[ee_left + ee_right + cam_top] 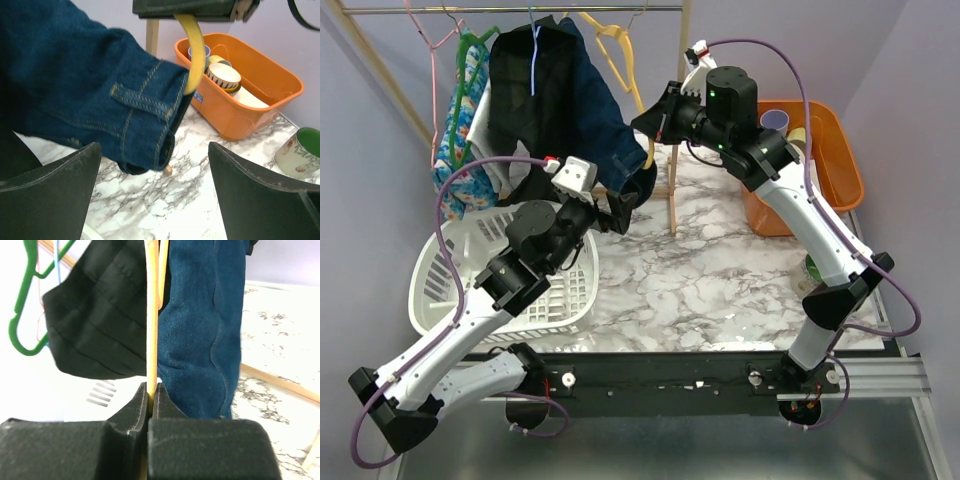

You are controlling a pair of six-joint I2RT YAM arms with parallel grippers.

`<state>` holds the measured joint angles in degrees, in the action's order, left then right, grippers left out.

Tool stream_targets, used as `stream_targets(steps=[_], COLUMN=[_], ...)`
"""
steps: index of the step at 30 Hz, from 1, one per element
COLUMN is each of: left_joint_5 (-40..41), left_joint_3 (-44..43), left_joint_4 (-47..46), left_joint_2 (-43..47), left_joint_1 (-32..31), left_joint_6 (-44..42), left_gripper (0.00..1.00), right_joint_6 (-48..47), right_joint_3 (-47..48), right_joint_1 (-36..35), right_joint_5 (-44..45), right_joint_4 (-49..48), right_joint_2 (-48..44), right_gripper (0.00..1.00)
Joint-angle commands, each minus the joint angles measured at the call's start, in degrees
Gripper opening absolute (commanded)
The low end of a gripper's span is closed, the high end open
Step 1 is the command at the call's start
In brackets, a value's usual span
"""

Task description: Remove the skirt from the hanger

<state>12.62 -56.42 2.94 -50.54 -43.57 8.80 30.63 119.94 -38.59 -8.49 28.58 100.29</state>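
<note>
The black skirt (525,90) hangs from the rail on the thin light-blue hanger (533,50). In the right wrist view the skirt (95,315) is left of the jaws, apart from them. Beside it a navy denim garment (610,130) hangs on a yellow hanger (617,50). My right gripper (655,125) is shut on the yellow hanger's arm (151,315), pinched between the jaws (151,392). My left gripper (617,210) is open at the denim hem (140,145), with the cuff between its fingers (155,200).
A white laundry basket (450,280) sits under the left arm. An orange bin (830,150) with bowls stands at the right, with a green-rimmed mug (302,150) near it. A wooden rack post (678,150), a green hanger (22,305) and a floral garment (460,140) are close by.
</note>
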Motion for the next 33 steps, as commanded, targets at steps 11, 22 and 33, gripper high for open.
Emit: stream_targets(steps=[11, 22, 33], left_joint_5=[3.2, -5.06, -15.52], left_joint_3=[-13.18, -16.44, -15.91], left_joint_4=[4.36, 4.71, 6.73], left_joint_2=[-7.81, -10.54, -8.08], left_joint_1=[0.07, 0.07, -0.11], left_joint_6=[-5.98, -7.83, -5.2], left_gripper=[0.99, 0.99, 0.99], right_joint_6=[4.08, 0.57, 2.23], right_joint_3=[2.32, 2.58, -10.77], right_joint_1=[-0.35, -0.35, -0.35], right_joint_5=[3.74, 2.96, 0.85], right_joint_4=[-6.25, -7.22, -9.5], right_joint_2=[-7.48, -10.02, -19.69], right_gripper=[0.01, 0.01, 0.01])
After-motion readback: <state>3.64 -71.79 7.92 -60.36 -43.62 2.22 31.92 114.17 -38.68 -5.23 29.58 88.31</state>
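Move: The skirt's waistband end hangs some 7 cm ahead of the open left hand, 3 cm to its right and about level. The yellow hanger's lower end stands about 8 cm ahead, 5 cm right and 5 cm above that hand; the black garment is roughly 10 cm ahead and 12 cm left, slightly higher. From the right hand, already gripping the hanger, the waistband end lies about 7 cm below, 3 cm back and 2 cm left. The skirt, still on its yellow hanger, is carried by the right hand, which keeps its pinch on the hanger and draws it up, right and back, roughly 5 cm each way. The left hand keeps its fingers wide open facing the waistband: it rises about 5 cm while easing forward, then slides right some 4 cm and back, turning about 10 degrees clockwise; contact with the denim can't be made out. ##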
